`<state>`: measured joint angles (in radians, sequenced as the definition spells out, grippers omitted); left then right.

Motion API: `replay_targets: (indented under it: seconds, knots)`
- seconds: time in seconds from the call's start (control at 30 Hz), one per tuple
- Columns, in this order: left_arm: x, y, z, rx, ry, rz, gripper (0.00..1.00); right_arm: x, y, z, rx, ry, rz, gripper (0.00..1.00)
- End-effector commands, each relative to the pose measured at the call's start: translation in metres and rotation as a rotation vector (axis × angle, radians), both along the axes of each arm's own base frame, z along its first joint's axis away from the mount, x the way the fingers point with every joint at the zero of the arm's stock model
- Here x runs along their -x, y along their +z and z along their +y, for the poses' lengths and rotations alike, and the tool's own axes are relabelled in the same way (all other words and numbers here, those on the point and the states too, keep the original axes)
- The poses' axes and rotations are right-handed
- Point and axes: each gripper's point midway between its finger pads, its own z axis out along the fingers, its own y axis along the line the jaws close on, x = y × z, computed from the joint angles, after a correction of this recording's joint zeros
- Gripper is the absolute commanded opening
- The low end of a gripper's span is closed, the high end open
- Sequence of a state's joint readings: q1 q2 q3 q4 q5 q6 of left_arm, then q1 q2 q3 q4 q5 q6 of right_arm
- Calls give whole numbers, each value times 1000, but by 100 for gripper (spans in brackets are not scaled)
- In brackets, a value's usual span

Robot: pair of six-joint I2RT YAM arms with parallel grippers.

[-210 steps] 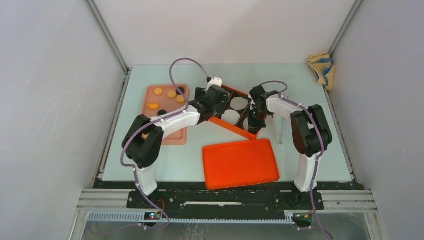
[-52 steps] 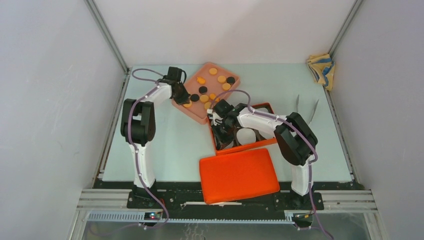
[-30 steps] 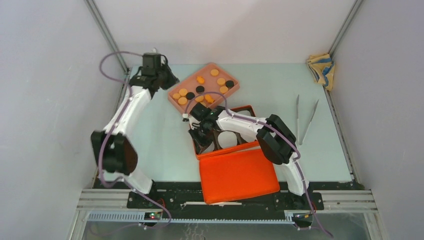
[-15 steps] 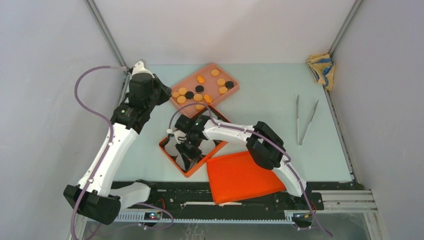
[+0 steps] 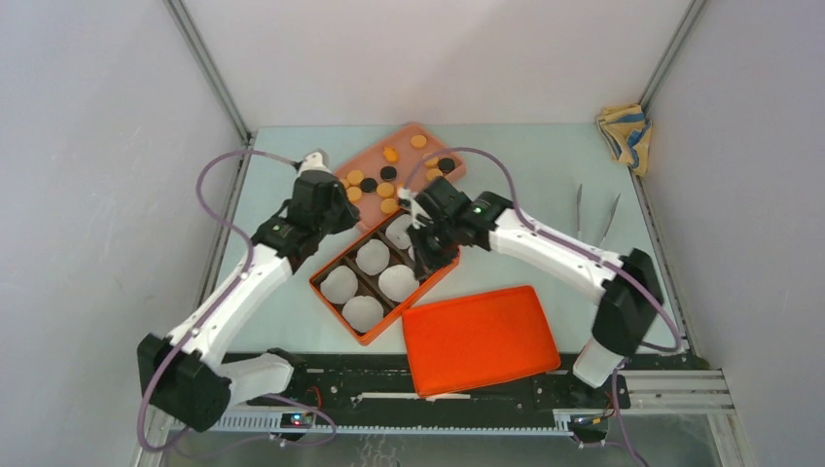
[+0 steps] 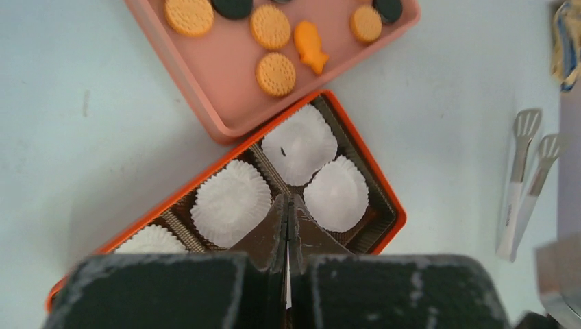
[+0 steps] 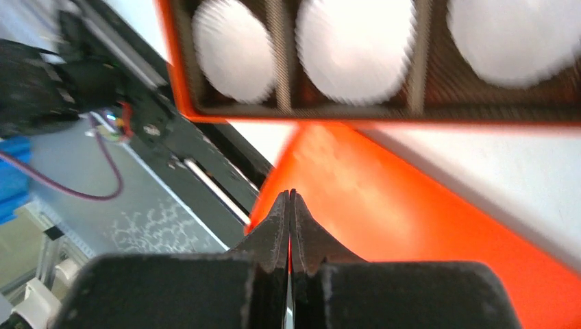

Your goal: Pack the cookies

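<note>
The cookies (image 5: 390, 154) lie on a pink tray (image 5: 411, 161) at the back: several round orange ones and a few black. The left wrist view shows round cookies (image 6: 276, 73) on the pink tray (image 6: 219, 62), and an orange fish-shaped one (image 6: 310, 46). Next to the tray stands an orange box (image 5: 340, 313) with white paper cups (image 5: 373, 256) in its compartments. My left gripper (image 5: 339, 219) is shut and empty above the box's (image 6: 399, 219) far-left side. My right gripper (image 5: 426, 253) is shut and empty at the box's right side.
An orange lid (image 5: 477, 326) lies flat near the front, right of the box, and fills the lower right wrist view (image 7: 425, 205). Metal tongs (image 5: 593, 219) rest at the right. A crumpled cloth (image 5: 623, 136) sits in the far right corner.
The orange box has slid left and turned, now diagonal beside the tray. My left arm swung in from the far-left corner to the box. My right arm drew back to the box's right side.
</note>
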<state>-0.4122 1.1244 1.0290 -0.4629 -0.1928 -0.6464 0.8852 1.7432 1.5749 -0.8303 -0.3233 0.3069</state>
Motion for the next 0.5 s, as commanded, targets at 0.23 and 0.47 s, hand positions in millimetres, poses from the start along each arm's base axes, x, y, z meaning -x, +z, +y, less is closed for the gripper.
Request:
replay_targets:
  seconds: [0.23,0.47]
  knots:
    - [-16,-58,-76,-16,-195,114,0,71,-125,-118,287,-313,207,0]
    - [-10,-81,-85,-22,-231,176,0,60,-160,-131,332,-400,249,0]
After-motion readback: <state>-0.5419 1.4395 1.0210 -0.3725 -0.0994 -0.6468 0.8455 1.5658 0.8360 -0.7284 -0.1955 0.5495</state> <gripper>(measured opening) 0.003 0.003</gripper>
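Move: Beneath both hands lies the orange cookie box with its paper cups, its middle some 8 cm back, 7 cm to the right and 20 cm below the left hand. The pink cookie tray is about 10 cm ahead and 9 cm right of that hand, 21 cm down. From the right hand, the orange lid it goes for lies roughly 10 cm back, 15 cm right and 16 cm below; the box's middle is about 3 cm ahead and 3 cm left. Leaving the air over the cookie box, the right hand sweeps down, right and back, some 15 cm down and as far to the right, steepening its shut fingers until they point nearly straight down at the lid's middle, the tips coming to or just above it. Meanwhile the left hand sinks about 10 cm and moves 7 cm right over the box's far part, tipping down and turning slightly clockwise, fingers still shut; both ease off at the end. ##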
